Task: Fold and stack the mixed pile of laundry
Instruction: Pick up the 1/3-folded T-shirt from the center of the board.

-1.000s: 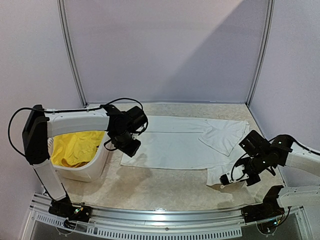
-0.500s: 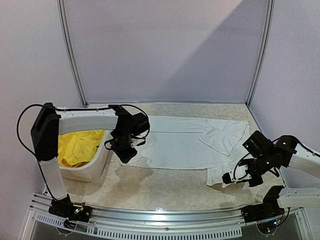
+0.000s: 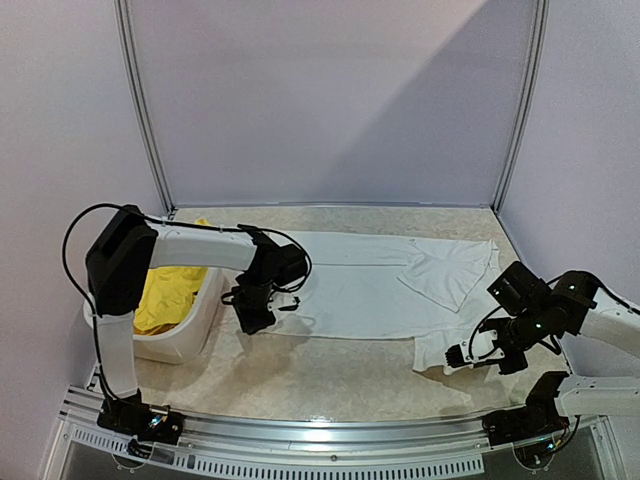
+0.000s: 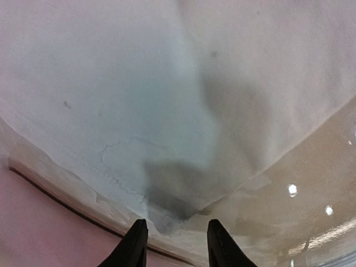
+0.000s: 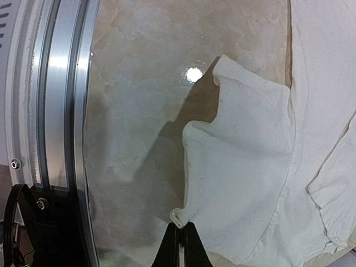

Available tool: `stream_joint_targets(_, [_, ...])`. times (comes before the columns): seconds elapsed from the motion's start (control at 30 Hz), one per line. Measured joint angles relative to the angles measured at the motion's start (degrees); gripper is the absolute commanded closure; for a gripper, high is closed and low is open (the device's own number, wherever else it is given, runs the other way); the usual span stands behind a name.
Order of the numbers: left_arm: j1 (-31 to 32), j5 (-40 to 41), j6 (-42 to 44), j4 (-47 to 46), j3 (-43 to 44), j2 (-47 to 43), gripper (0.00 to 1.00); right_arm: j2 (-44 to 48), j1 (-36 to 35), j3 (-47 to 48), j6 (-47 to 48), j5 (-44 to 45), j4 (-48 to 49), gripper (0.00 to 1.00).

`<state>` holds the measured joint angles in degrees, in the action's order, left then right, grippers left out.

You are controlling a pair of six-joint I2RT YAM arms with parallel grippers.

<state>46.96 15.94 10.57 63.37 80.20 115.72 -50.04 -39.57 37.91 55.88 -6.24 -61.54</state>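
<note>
A white T-shirt [image 3: 360, 290] lies spread flat across the middle of the table. My left gripper [image 3: 254, 320] points down at its near left corner. In the left wrist view the shirt [image 4: 167, 83] fills the frame, and my left gripper [image 4: 175, 242] stands open with the shirt's corner just ahead of the gap. My right gripper [image 3: 453, 361] is low at the shirt's near right. In the right wrist view my right gripper [image 5: 181, 233] is shut on the curled hem of the sleeve [image 5: 239, 167]. Yellow shorts [image 3: 168, 292] lie in the basket.
A white plastic basket [image 3: 196, 335] stands at the left, close beside the left arm. A metal rail [image 3: 330, 440] runs along the near edge, also seen in the right wrist view [image 5: 55, 111]. Walls enclose the table at the back and sides.
The left arm has swung down and nearer, from above the shirt's left end to the shirt's near left corner, its jaws slightly narrower. The right gripper keeps its hold on the sleeve, hardly moved.
</note>
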Motion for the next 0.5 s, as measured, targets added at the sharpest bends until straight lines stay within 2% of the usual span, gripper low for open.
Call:
stream_joint_targets(0.17, [0.02, 0.22, 1.84, -0.72, 0.22, 2.08, 0.73, 0.11, 0.17, 0.0, -0.15, -0.04, 0.0, 1.0])
stream_joint_targets(0.37, [0.13, 1.86, 3.1, -0.15, 0.44, 2.89, 0.98, 0.13, 0.37, 0.0, -0.22, -0.04, 0.0, 1.0])
stream_joint_targets(0.5, [0.17, 3.3, 3.15, -0.26, 0.44, 3.06, 1.0, 0.52, 1.51, 0.31, -0.39, 0.09, -0.22, 1.0])
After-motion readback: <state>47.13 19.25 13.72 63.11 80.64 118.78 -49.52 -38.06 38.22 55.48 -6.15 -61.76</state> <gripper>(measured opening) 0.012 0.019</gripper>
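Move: The T-shirt's near left corner lies almost straight under my open left fingers, perhaps 1 cm ahead and 2 cm down. From that hand, the middle of the shirt's body is about 11 cm ahead and 30 cm to the right, while the laundry basket's middle stands about 17 cm to the left and 3 cm ahead. From my right hand the same corner is some 14 cm ahead, 41 cm to the left and 8 cm lower. I pinch the T-shirt's near left corner with my left hand: I sink about 1 cm onto it with the fingers pointing down, then shut them from partly open to fully closed, the hand easing barely half a centimetre forward and left. My right hand stays in place, still gripping the raised sleeve corner. ##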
